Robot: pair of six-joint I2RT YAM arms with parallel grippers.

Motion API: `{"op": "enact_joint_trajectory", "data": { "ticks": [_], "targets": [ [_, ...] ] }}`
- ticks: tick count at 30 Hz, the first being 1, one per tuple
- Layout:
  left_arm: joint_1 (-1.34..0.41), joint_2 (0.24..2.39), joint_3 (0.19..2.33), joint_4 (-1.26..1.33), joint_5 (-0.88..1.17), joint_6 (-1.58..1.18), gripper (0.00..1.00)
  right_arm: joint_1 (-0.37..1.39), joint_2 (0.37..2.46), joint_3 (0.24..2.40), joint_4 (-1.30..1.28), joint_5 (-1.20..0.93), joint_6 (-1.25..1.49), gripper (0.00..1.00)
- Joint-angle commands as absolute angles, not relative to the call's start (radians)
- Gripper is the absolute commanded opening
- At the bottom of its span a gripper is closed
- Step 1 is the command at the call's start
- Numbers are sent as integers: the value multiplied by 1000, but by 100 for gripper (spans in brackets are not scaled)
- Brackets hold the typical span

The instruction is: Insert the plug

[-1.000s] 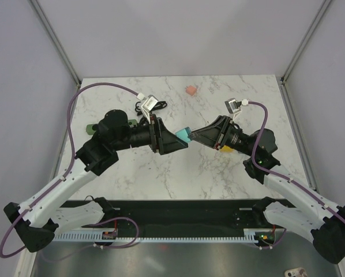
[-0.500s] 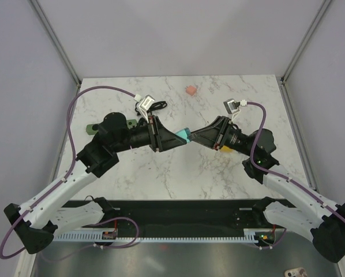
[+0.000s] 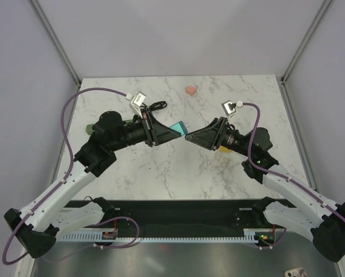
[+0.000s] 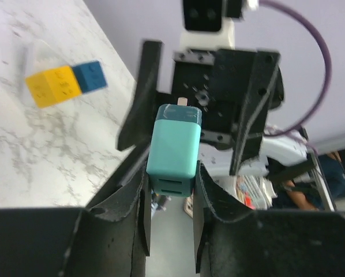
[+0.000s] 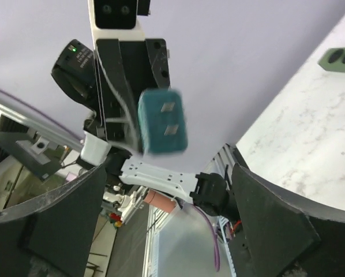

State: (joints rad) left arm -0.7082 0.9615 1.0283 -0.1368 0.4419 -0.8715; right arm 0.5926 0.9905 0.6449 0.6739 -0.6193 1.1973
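Note:
The teal plug (image 4: 173, 147) hangs in the air over the middle of the table, pinched between the fingers of my left gripper (image 4: 171, 184), which is shut on it. From above, the plug (image 3: 178, 126) sits at the tip of the left gripper (image 3: 173, 130). My right gripper (image 3: 190, 137) faces it from the right, a short gap away, open and holding nothing. In the right wrist view the plug (image 5: 162, 121) shows its two metal prongs, clear of the wide-open right gripper (image 5: 167, 222). The green power strip (image 3: 90, 128) lies at the table's left, mostly behind the left arm.
A yellow block (image 4: 51, 86) and a blue block (image 4: 90, 75) lie together on the marble under the right arm. A small pink block (image 3: 190, 90) sits near the far edge. A coiled black cable (image 3: 155, 106) lies behind the left gripper.
The right gripper has opened and let go of the plug. The left gripper has closed on the plug and carried it slightly toward the far edge and to the left, away from the right gripper.

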Motion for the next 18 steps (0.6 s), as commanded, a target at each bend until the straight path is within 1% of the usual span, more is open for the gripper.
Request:
{"op": "enact_joint_trajectory", "data": {
  "ticks": [1, 2, 3, 5, 6, 9, 12, 13, 15, 17, 18],
  "targets": [
    [-611, 943, 1072, -245, 364, -917, 2, 594, 907, 707, 462, -546, 1089, 98],
    [-582, 946, 1081, -283, 339, -922, 2, 594, 890, 716, 371, -519, 1072, 98],
    [-521, 950, 1089, -316, 319, -923, 2, 594, 871, 721, 333, -500, 1049, 98],
    [-453, 972, 1112, -412, 287, -907, 2, 594, 829, 735, 232, -470, 1031, 98],
    [-386, 983, 1123, -448, 273, -897, 2, 594, 815, 736, 203, -442, 1010, 98],
    [-284, 1026, 1161, -555, 145, -908, 2, 594, 785, 744, 94, -393, 970, 98],
    [-259, 1081, 1238, -671, 4, -942, 2, 591, 779, 747, 17, -362, 916, 98],
    [-255, 1100, 1300, -714, -111, -949, 2, 594, 782, 747, 3, -348, 898, 98],
    [-247, 1178, 1412, -841, -258, -966, 2, 594, 790, 747, -35, -339, 887, 98],
    [-233, 1266, 1489, -929, -323, -986, 2, 594, 802, 742, -49, -345, 873, 98],
    [-212, 1299, 1558, -1013, -357, -1006, 2, 594, 807, 739, -48, -348, 868, 98]
  ]
}}
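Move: The left gripper already holds the teal plug; the green power strip it is bound for has its middle about 22 cm ahead of that hand, 30 cm to its left and some 34 cm below. Down on the table too, the cord's black plug lies roughly 22 cm ahead and 16 cm left, and the black cable coil 32 cm ahead and 13 cm left. From the right hand the strip is about 21 cm ahead, 35 cm left and 33 cm below. Sweep the left gripper left and forward, some 25 cm in all, away from the right gripper and towards the green strip, sinking slightly. Keep the teal plug pinched while swinging the fingers about 60 degrees counter-clockwise and tipping them down, so they end up pointing forward and downward. Back the wide-open right gripper off, down and to the right. ##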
